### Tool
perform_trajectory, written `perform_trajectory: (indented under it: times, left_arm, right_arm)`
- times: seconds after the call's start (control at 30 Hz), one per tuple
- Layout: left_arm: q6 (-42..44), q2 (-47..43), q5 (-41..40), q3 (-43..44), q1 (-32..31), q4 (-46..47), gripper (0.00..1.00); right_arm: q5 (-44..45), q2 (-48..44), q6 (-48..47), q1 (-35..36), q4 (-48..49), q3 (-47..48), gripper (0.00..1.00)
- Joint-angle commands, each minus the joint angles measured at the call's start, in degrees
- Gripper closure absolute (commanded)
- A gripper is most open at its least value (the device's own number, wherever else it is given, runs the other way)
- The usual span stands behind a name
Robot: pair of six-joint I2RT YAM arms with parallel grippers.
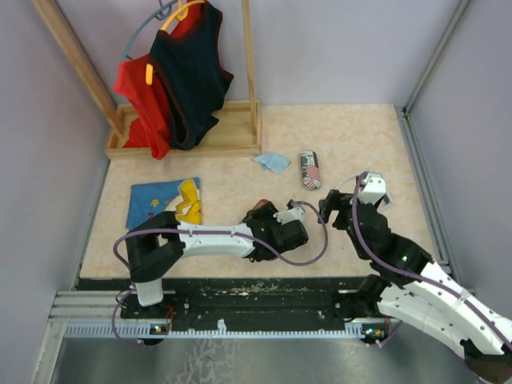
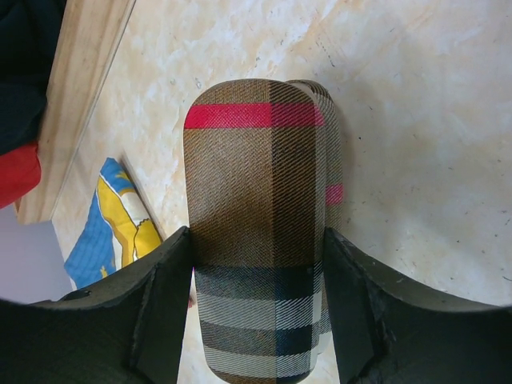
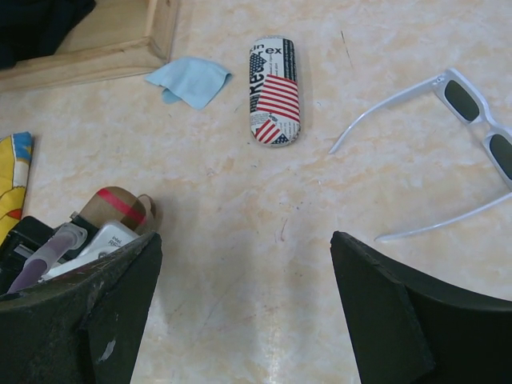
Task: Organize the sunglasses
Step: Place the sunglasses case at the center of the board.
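The white-grey sunglasses (image 3: 472, 120) lie unfolded on the table at the right of the right wrist view. The dark brown sunglasses are out of view. My left gripper (image 2: 258, 304) is shut on a plaid case (image 2: 256, 200), with a finger against each long side. In the top view the left gripper (image 1: 270, 220) is at the table's middle front. My right gripper (image 3: 244, 272) is open and empty above bare table, left of and nearer than the white-grey pair. In the top view the right gripper (image 1: 336, 204) is just right of the left gripper.
A flag-print case (image 3: 276, 92) and a light-blue cloth (image 3: 192, 80) lie further back. A blue and yellow cloth (image 1: 164, 202) lies at the left. A wooden rack (image 1: 188, 136) with red and dark tops stands at the back left. Grey walls enclose the table.
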Motion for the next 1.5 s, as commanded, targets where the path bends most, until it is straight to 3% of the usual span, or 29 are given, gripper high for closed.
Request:
perform_trajectory:
  times: [0.0,0.33,0.73,0.93,1.2,1.47]
  left_arm:
    - [2.33,1.53,-2.18,1.35,-1.13,-0.83,0.69]
    - [-0.21,3.26,-1.94,1.64,-3.34,-1.34,0.41]
    - [-2.72,2.82,-3.0,2.59,-5.57,-2.15,0.18]
    - [-3.76,2.26,-3.09,2.96,-6.42,-2.83,0.12]
    - [-6.08,0.65,-1.63,2.52,-9.6,-2.21,0.06]
    - [-1.09,-9.32,6.95,-5.53,-10.72,10.45,0.03]
  right_arm:
    - [-0.6,-0.72,0.52,-0.06,2.81,1.27,0.14]
    - [-0.95,-0.3,0.14,-0.15,2.03,2.15,0.14]
    - [-2.44,-0.27,-1.18,-0.11,0.96,3.87,0.14]
    - [-1.95,-2.61,-1.76,-0.14,0.61,3.55,0.14]
    - [4.92,-4.55,-1.92,-0.15,-0.28,3.78,0.14]
    - [9.64,-5.85,1.8,-0.12,-2.71,3.92,0.14]
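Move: The plaid sunglasses case is already between the left hand's fingers, its middle about at the hand point, on or close over the board's center. From that hand, the light-blue cloth lies some 18 cm ahead and 3 cm to the right, the flag-print case about 15 cm ahead and 15 cm to the right, and the yellow cloth 3 cm ahead and 22 cm to the left, all roughly 4 cm lower. From the right hand, the plaid case lies about 18 cm left, 1 cm ahead and 15 cm below. The left fingers still pinch the plaid case by its long sides as the hand eases back about a centimetre, then let go of it, spreading nearly fully. All the while the hand draws back and to the right at the same height, over 6 cm back in all, turning slightly clockwise. Late on, the empty, open right hand shifts about 3 cm right and a little up, away from the case. ##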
